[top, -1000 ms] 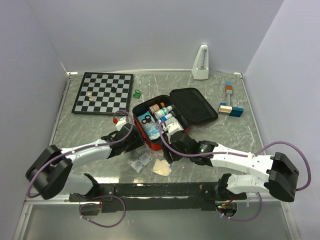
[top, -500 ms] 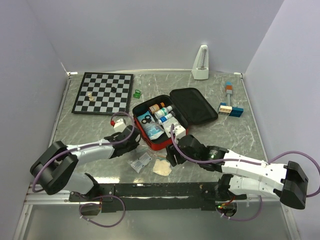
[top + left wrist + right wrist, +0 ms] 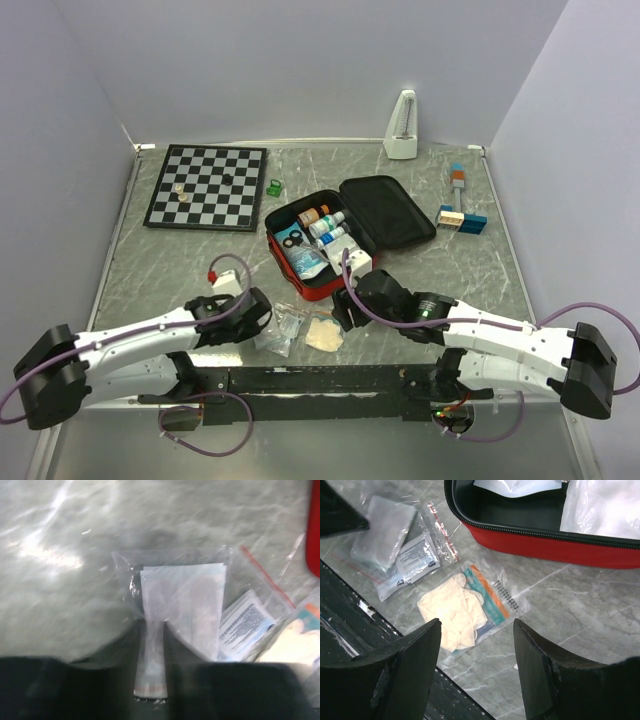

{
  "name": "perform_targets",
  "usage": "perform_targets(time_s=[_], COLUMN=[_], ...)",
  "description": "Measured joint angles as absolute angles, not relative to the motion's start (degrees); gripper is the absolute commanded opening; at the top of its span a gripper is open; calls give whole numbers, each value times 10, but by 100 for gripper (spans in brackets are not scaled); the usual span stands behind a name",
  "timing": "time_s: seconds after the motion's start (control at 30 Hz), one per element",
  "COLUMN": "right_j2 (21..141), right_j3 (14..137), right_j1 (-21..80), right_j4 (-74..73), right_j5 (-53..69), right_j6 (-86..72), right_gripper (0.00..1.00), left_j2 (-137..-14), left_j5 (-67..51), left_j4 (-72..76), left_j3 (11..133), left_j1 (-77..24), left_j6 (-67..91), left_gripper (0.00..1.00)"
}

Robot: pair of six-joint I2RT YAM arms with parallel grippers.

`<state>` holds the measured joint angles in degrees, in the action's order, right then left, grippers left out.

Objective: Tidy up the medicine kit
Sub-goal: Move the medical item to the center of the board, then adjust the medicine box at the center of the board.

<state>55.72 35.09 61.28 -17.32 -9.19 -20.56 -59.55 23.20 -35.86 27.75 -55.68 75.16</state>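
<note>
The medicine kit lies open mid-table, a red case with its black lid folded back to the right; its red wall shows in the right wrist view. My left gripper is opening at the edge of a clear bag holding a white pad, in front of the kit. A printed sachet lies against that bag. My right gripper hangs open just above a packet of pale gloves.
Small bottles and a blue packet sit inside the kit. A chessboard lies at the back left, with a green object beside it, a white metronome at the back, coloured blocks at the right, and a black rail along the near edge.
My left arm has drawn back from the kit's left side toward the near edge and is letting go of the clear bag. My right gripper stayed above the glove packet.
</note>
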Motion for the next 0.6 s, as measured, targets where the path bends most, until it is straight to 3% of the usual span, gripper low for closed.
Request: perform_targets(time_s=[0.13,0.17,0.37,0.6], right_j2=[564,564,555,519], right_j3=[351,353,378,425], right_j1=[613,613,613,612], right_j4=[-174,-177,-201,-229], right_j5=[-105,-110,-132,-178], right_j6=[-209,-210,-210,-218], right_gripper=[69,69,70,70], left_j2=[-541,-521,-408,-501], left_j5=[241,244,289,359], left_j4=[-422,-432,-454,-335], left_j3=[277,277,302,386], left_j1=[-575,-576,-576,-555], left_j6=[800,809,839,766], left_gripper=[76,97,96,96])
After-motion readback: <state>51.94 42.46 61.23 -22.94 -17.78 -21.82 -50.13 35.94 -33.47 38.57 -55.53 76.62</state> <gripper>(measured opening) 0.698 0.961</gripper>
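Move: The medical item, a white packet in a clear bag, lies right at the left fingertips, its middle about 2 cm to the right, 1 cm ahead and 1 cm below. The bagged sachet is some 7 cm right and 2 cm ahead, the glove bag about 15 cm right and level; the open kit's middle is roughly 21 cm ahead, 14 cm right. From the right hand, the packet is about 18 cm left, 2 ahead and 10 below. Open the left gripper wide from its nearly shut state to leave the packet, easing back and left barely 1 cm, then lift about 12 cm and swing forward some 7 cm with a slight drift right towards the kit, tipping the fingers up about 20 degrees. Meanwhile raise the right gripper about 6 cm and a little forward, still open, above the glove bag's side of the table. ##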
